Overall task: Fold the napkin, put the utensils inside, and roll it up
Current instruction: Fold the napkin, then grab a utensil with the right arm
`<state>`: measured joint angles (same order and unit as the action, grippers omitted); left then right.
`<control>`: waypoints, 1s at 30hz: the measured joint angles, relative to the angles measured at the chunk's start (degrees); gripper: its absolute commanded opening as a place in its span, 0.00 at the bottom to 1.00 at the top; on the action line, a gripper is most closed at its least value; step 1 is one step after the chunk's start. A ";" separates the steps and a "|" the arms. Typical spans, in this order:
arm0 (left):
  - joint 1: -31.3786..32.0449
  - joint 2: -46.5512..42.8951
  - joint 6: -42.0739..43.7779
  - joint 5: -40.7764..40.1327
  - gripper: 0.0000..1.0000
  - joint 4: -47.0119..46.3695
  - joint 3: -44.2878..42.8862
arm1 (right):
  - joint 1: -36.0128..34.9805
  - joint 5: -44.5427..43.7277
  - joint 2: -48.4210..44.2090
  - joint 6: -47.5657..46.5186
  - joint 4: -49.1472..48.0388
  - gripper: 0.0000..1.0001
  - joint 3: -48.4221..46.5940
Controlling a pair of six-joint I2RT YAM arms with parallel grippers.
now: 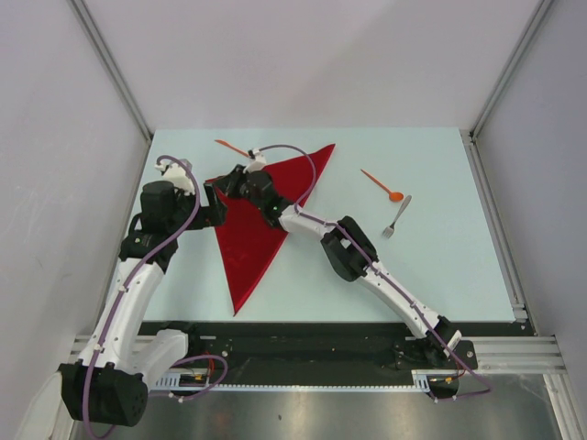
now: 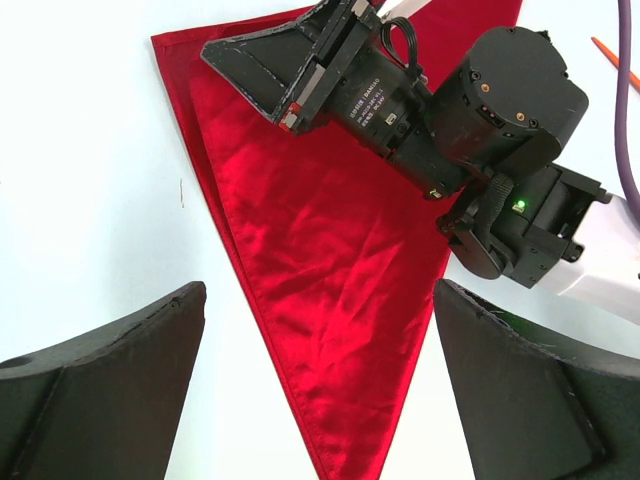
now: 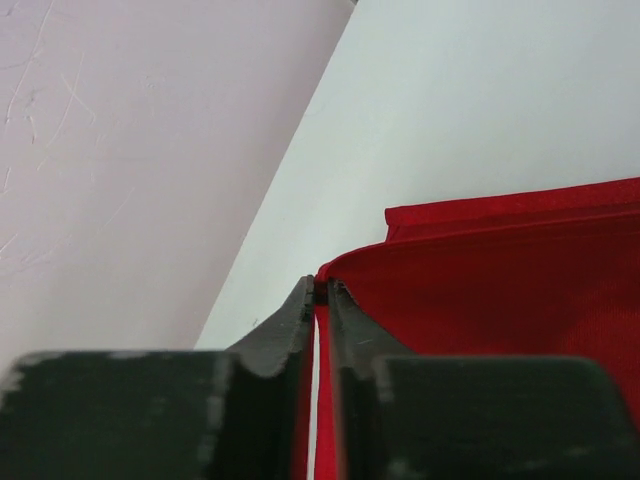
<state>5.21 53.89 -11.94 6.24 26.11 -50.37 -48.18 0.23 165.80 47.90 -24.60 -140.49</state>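
The red napkin [image 1: 261,229] lies on the table folded into a long triangle, its point toward the near edge. My right gripper [image 1: 223,181] is shut on the napkin's left corner, and the cloth edge [image 3: 520,290] is pinched between the fingertips of that gripper [image 3: 320,285] and lifted slightly. My left gripper [image 1: 215,205] hovers open over the left edge of the cloth. Its fingers are high above the napkin without touching it. The orange knife [image 1: 231,147] lies behind the napkin. The orange spoon [image 1: 383,185] and the silvery fork [image 1: 397,217] lie to the right.
The right arm's forearm [image 1: 348,247] crosses the table diagonally over the napkin's right side. Its wrist body [image 2: 480,120] fills the upper right of the left wrist view. Grey walls [image 1: 55,137] stand close on the left, back and right.
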 measured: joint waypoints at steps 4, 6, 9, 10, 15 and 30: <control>-0.07 0.02 0.00 0.00 1.00 0.00 0.02 | 0.00 0.39 0.26 -0.26 -0.74 0.50 -0.04; -0.13 0.07 0.00 0.00 1.00 -0.02 0.02 | 0.04 1.03 0.39 -0.48 -1.07 0.54 -0.09; -0.15 0.13 0.00 0.00 1.00 -0.02 0.02 | 0.42 2.75 0.42 -1.03 -1.55 0.57 -0.09; -0.15 0.13 0.00 0.00 1.00 -0.04 0.02 | 0.50 3.26 0.39 -1.11 -2.03 0.59 0.00; -0.39 0.13 0.00 0.00 1.00 -0.07 0.02 | 1.42 6.43 -2.25 -2.51 -4.00 0.60 5.38; -0.85 0.04 0.00 0.59 1.00 -0.72 0.85 | 18.64 9.03 -47.98 -8.70 0.87 0.59 55.01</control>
<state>4.36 53.93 -11.94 6.83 25.39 -49.52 -29.54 9.26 117.82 39.20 -23.73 -85.47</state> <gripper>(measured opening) 0.996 0.589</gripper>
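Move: The right hand pinches the folded-over napkin corner just short of the napkin's far-left corner, which lies about 3 cm to its left, 2 cm ahead and 3 cm below. From this hand the orange utensil lies roughly 10 cm ahead and 5 cm right, and the napkin's far-right corner some 10 cm ahead and 34 cm right. From the open left hand, the far-left corner is about 13 cm ahead, 6 cm left and 15 cm below. The right fingers open to a bit over half and let go of the pinched napkin corner, the hand staying almost in place for the first half while it frees itself. It then sweeps off to the right with growing speed, about 25 cm, rising some 10 cm on the way, away from the far-left corner and over the folded cloth towards the far-right one, fingers staying open and the wrist turning only slightly, about 15 degrees. ##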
